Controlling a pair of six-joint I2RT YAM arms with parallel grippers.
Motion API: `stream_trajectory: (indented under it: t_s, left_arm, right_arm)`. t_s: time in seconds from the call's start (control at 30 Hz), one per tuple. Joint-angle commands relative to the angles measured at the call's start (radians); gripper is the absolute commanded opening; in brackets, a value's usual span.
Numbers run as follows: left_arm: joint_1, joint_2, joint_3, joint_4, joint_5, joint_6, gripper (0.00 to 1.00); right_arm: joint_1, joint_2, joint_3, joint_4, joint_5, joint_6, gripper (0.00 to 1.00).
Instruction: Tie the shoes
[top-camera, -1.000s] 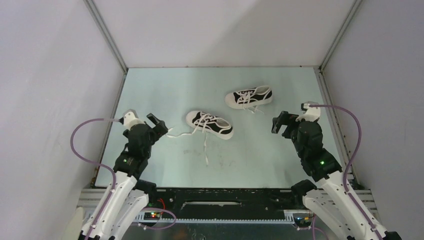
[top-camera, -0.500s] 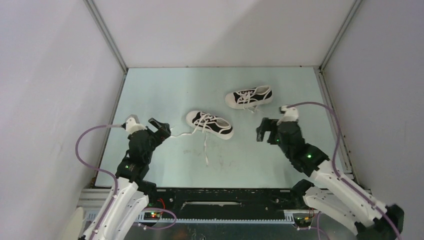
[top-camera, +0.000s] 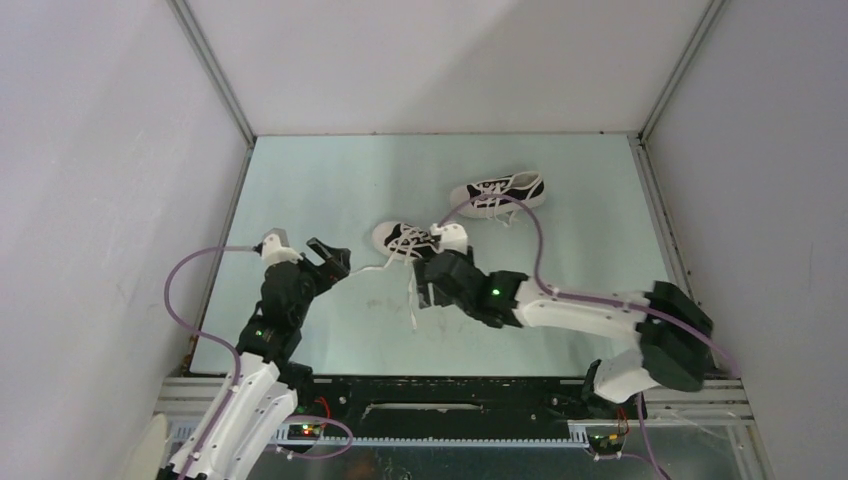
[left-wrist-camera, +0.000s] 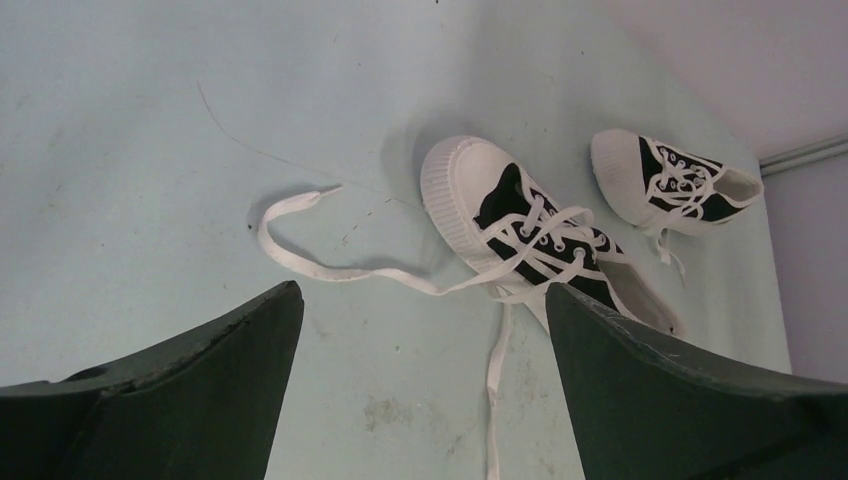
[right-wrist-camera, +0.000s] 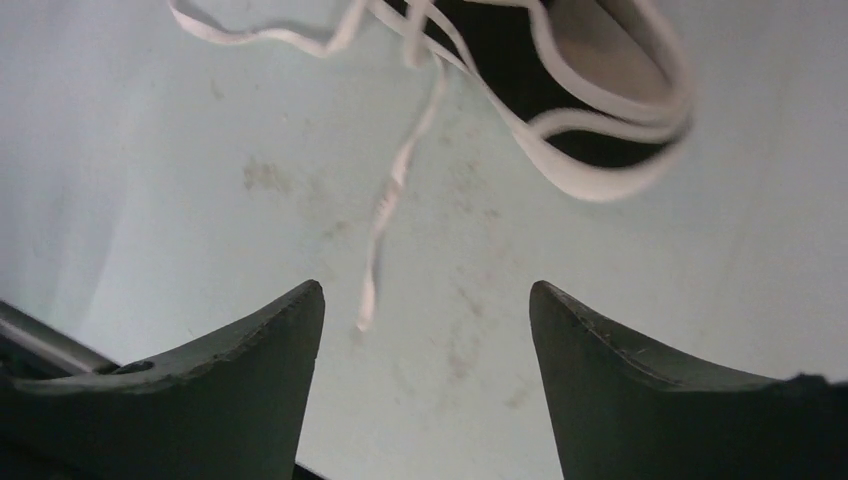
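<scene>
Two black canvas shoes with white toe caps lie on the pale green table. The near shoe (top-camera: 398, 238) (left-wrist-camera: 520, 225) has loose laces: one lace (left-wrist-camera: 300, 235) trails left, another lace (top-camera: 412, 300) (right-wrist-camera: 390, 190) runs toward the front edge. The far shoe (top-camera: 497, 190) (left-wrist-camera: 680, 180) lies behind it to the right. My left gripper (top-camera: 335, 262) (left-wrist-camera: 420, 295) hangs open just left of the near shoe, holding nothing. My right gripper (top-camera: 428, 292) (right-wrist-camera: 427, 290) is open low over the front lace's end, beside the near shoe's heel (right-wrist-camera: 600, 110), with nothing between its fingers.
Grey walls enclose the table (top-camera: 330, 180) on the left, back and right. The right arm (top-camera: 580, 310) stretches leftward across the front of the table, and its purple cable (top-camera: 535, 235) loops over the space between the shoes. A black rail (top-camera: 450, 385) runs along the front edge.
The right arm has swung far left from the table's right side to the near shoe's front lace. The left gripper has crept slightly forward toward the shoe. The shoes have not moved.
</scene>
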Motion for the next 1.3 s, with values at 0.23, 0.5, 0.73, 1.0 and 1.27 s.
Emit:
stream_trajectory:
  t_s: [0.23,0.5,0.73,1.0,1.27]
  left_arm:
    - [0.006,-0.063,-0.043,0.013,0.004,-0.005,0.98]
    - [0.006,-0.058,-0.051,0.037,0.027,-0.007,0.98]
    - [0.006,-0.044,-0.039,0.021,0.016,0.002,0.98]
    - [0.006,-0.03,-0.056,0.039,0.022,0.021,0.98]
    - [0.006,0.118,-0.047,0.149,0.143,0.041,0.96]
  right_arm:
    - [0.005,0.37,0.286,0.029,-0.048,0.033,0.65]
    - [0.001,0.516,0.363,-0.019,-0.079,0.056,0.52]
    - [0.007,0.575,0.364,-0.058,-0.063,0.051,0.43]
    - [0.024,0.486,0.304,-0.019,-0.011,-0.051,0.0]
    - [-0.013,0.152,0.196,0.035,-0.05,-0.157,0.0]
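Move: The near shoe's loose lace end, trailing towards the robot, lies about 7 cm to the right hand's left, 2 cm farther out and 11 cm below. The near shoe's middle is roughly 9 cm beyond that lace end, its other lace stretches out some 15 cm left and 6 cm ahead of the hand, and the far shoe stands about 21 cm ahead and 9 cm right. From the left hand, the lace end is some 12 cm right, 4 cm back and 14 cm below. The right hand, its fingers part-open, sweeps left and then sinks steeply, about 11 cm down and 7 cm left in all, narrowing its fingers on the way and shutting them at the bottom to pinch the lace end trailing from the near shoe. It then climbs some 5 cm while easing about 2 cm back to the right, keeping the lace pinched, as the empty left hand sinks about 2.5 cm with its fingers wide open. ##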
